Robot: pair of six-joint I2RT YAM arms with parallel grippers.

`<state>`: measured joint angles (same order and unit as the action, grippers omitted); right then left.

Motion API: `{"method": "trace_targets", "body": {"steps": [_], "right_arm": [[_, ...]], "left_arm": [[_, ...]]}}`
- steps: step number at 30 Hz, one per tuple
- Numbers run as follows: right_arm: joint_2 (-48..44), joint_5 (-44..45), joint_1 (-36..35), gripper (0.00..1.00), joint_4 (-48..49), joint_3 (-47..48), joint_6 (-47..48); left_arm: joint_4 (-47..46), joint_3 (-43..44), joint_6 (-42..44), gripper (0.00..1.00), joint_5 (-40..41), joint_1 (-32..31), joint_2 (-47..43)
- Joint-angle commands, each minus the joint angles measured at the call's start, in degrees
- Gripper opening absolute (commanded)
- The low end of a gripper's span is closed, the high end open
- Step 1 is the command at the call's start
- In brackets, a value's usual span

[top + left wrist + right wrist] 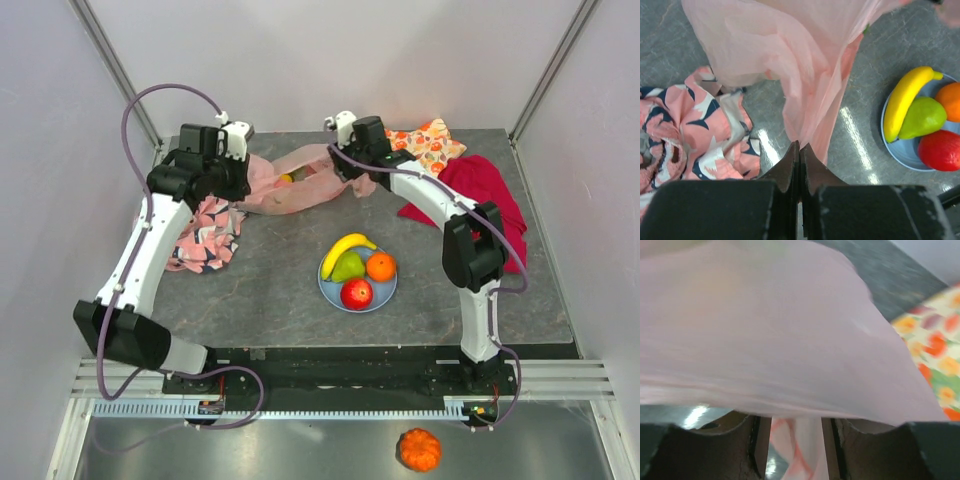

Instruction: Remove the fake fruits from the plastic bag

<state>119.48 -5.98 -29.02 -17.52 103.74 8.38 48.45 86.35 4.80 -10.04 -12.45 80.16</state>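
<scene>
The pink plastic bag point(300, 186) hangs stretched between both grippers at the back of the table. My left gripper point(799, 147) is shut on a bunched end of the plastic bag point(790, 65). My right gripper point(796, 425) is at the other end. Its jaws stand apart with a strip of the plastic bag point(765, 325) between them, and the film hides their tips. A yellowish fruit point(287, 179) shows through the film. On the blue plate point(390, 293) lie a banana point(347, 245), a green pear point(348, 268), an orange point(380, 266) and a red apple point(357, 293).
A pink-and-black patterned cloth point(205, 240) lies under the left arm. A fruit-print cloth point(432, 146) and a red cloth point(485, 195) lie at the back right. A small orange pumpkin point(419, 449) sits below the table's front edge.
</scene>
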Motion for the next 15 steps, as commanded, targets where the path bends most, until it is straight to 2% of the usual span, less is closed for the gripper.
{"method": "trace_targets", "body": {"steps": [1,3,4,6,7,9,10,13,15], "right_arm": [[1.4,8.8,4.6,0.5,-0.4,1.0,1.5],[0.8,9.5,6.4,0.5,-0.4,1.5,2.2],[0.4,10.2,6.9,0.5,-0.1,1.7,2.6],[-0.7,12.5,8.2,0.5,0.7,1.5,4.0],[-0.9,14.0,8.8,0.5,1.2,1.5,4.3],[-2.3,14.5,10.4,0.5,1.2,0.7,5.3],[-3.3,14.9,10.7,0.5,1.2,-0.2,5.9],[-8.8,12.1,11.3,0.51,0.4,-5.9,7.1],[-15.0,6.0,11.3,0.52,-2.5,-10.6,6.4]], "left_arm": [[-5.5,8.5,3.8,0.02,-0.8,0.2,7.1],[-6.3,14.7,3.3,0.02,-2.3,0.1,14.4],[-6.4,22.6,2.9,0.02,-2.9,0.0,17.1],[-6.1,31.0,2.0,0.02,-5.2,-0.5,23.0],[-5.6,39.7,2.0,0.02,-6.6,-1.3,28.6],[-4.2,47.9,3.0,0.02,-8.6,-2.7,33.2],[-3.8,54.7,3.7,0.02,-9.3,-4.1,37.0],[-3.8,59.1,5.2,0.02,-15.7,-6.8,38.4],[-3.4,55.3,3.4,0.02,-17.8,-8.0,36.2]]}}
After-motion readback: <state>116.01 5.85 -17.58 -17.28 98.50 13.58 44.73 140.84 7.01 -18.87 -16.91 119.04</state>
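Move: The plastic bag, its closed end already pinched in the left fingers, has its middle about 13 cm ahead of that hand, 14 cm to its right and 13 cm lower; for the open right hand by the mouth it lies some 9 cm left, level in reach, 3 cm lower. From the right hand, the fruit plate sits about 26 cm back and 4 cm right, the flowered cloth 21 cm ahead and 27 cm right, both some 15 cm down. The bag is swung quickly outward by its closed end: the left hand, keeping its pinch, goes forward about 17 cm, veering right and rising some 10 cm each, with fingers tipping up. The right hand, still half open with no bag visible between its fingers, sweeps about 15 cm right and slightly forward, towards the flowered cloth, turning clockwise some 20 degrees. ##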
